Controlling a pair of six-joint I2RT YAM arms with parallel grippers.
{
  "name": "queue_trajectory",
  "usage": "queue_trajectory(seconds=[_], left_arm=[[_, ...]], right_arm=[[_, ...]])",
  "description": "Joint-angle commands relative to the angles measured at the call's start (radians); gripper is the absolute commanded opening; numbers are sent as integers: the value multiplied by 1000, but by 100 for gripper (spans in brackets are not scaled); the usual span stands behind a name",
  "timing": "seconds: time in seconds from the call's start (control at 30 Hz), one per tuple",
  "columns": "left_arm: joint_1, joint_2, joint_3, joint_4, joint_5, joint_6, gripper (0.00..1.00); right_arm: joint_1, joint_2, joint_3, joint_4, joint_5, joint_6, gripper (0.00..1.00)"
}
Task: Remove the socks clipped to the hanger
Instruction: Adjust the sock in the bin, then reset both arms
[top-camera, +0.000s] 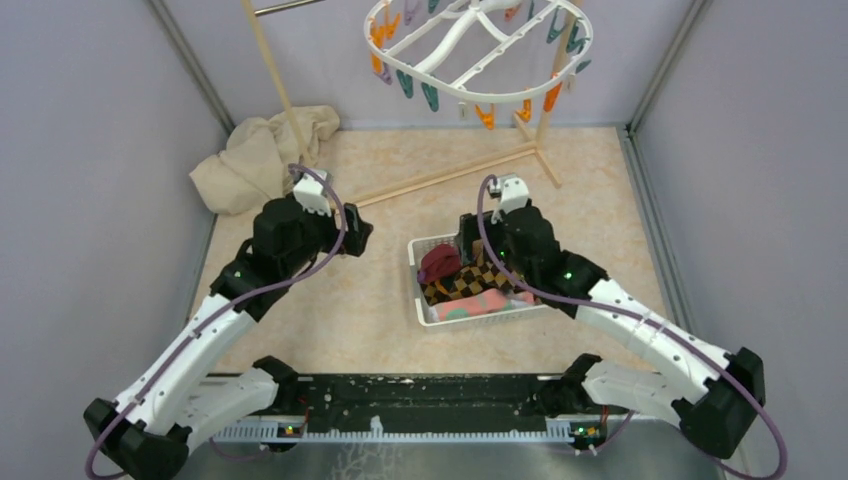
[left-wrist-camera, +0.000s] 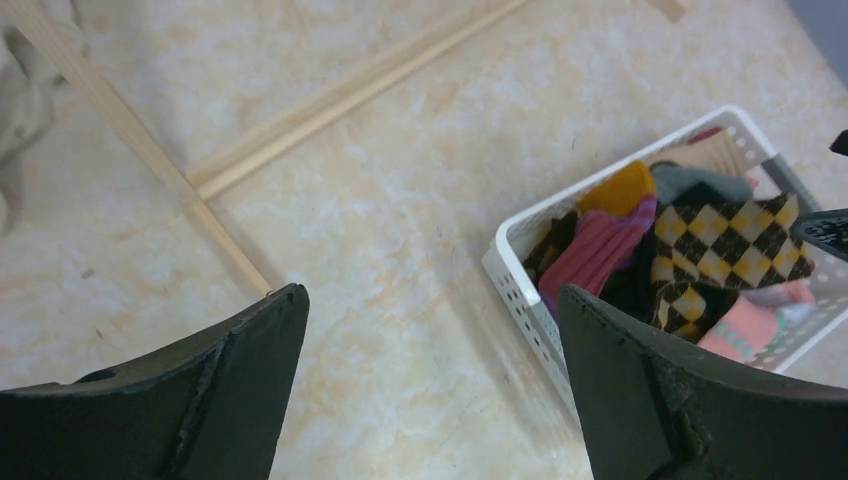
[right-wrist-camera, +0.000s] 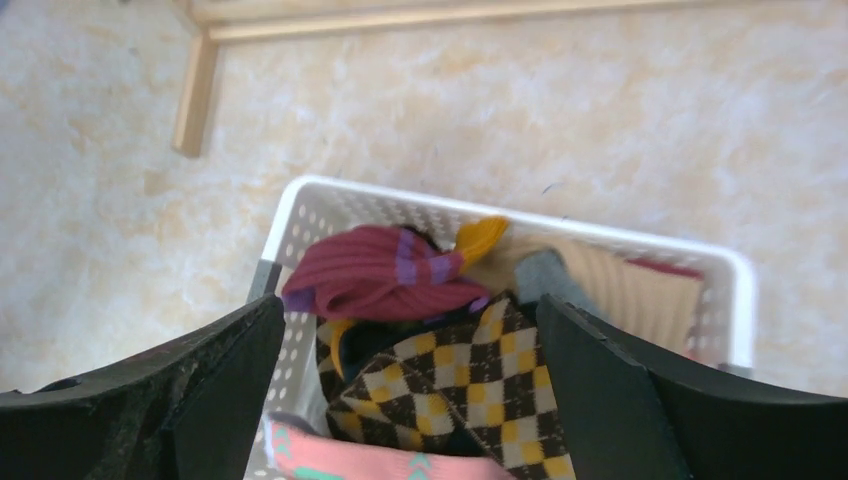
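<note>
The white oval hanger (top-camera: 470, 45) hangs at the back, and its orange, teal and purple pegs dangle bare in the part I see. Socks lie piled in a white basket (top-camera: 417, 290): a maroon sock (right-wrist-camera: 385, 270), a brown-yellow argyle sock (right-wrist-camera: 490, 375) and a pink sock with teal marks (right-wrist-camera: 340, 455). My right gripper (right-wrist-camera: 410, 315) is open just above that pile with nothing between its fingers. My left gripper (left-wrist-camera: 430, 310) is open over bare floor, left of the basket (left-wrist-camera: 512, 245).
The wooden rack's floor bars (top-camera: 450, 172) run across behind the basket, and its upright pole (top-camera: 275, 75) rises at the back left. A beige cloth (top-camera: 255, 160) is heaped by the left wall. Grey walls close in both sides.
</note>
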Motion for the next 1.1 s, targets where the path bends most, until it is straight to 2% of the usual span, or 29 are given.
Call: queue_trajectory(seconds=[0.0,0.23,0.33,0.47,0.57,0.7,0.83,1.0,1.07], left_arm=[[20,-42,94,33,-83,76,99],[140,-35,70,160,-100,151,99],[219,-33,30,227,-45,162,99],[307,-9,-36,327,25,134,99],[318,3,-120,424,-2,211,99],[321,16,-277,614,-84,259,99],[342,80,-378,716,-132,297,99],[406,156,-502,927,-53,306,99],[442,196,-526,965,-8,303,99]], right_arm=[[-72,-113,75,1,60,-94,99],[-430,-266,12,59,-53,-129,99],[-508,-294,-30,97,-37,-117,99],[-528,-296,-80,139,51,-121,99],[-554,-324,-163,227,134,-140,99],[-592,-375,-346,429,198,-141,99],[-601,-372,-454,515,265,-137,99],[-601,-357,-604,726,292,-158,99],[-601,-333,-646,810,279,-177,98]])
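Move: The bin of socks lies almost under the empty right hand: its middle is some 17 cm below, about 3 cm back and 4 cm to the right. The maroon sock is roughly 5 cm left and level fore-and-aft, the pink sock 10 cm back and 3 cm right. From the left hand the bin is about 26 cm right, 3 cm back and 20 cm down; the frame's left foot is 7 cm left, 8 cm ahead, 23 cm down. Swing the open right gripper clear of the bin, about 24 cm to the right, arching up first and then sinking beside the bin, while turning it clockwise some 45 degrees. Meanwhile carry the open left gripper left, over the frame's foot, and somewhat forward, rising, then dropping well below its starting height; turn it counter-clockwise and tip its fingers up slightly. ##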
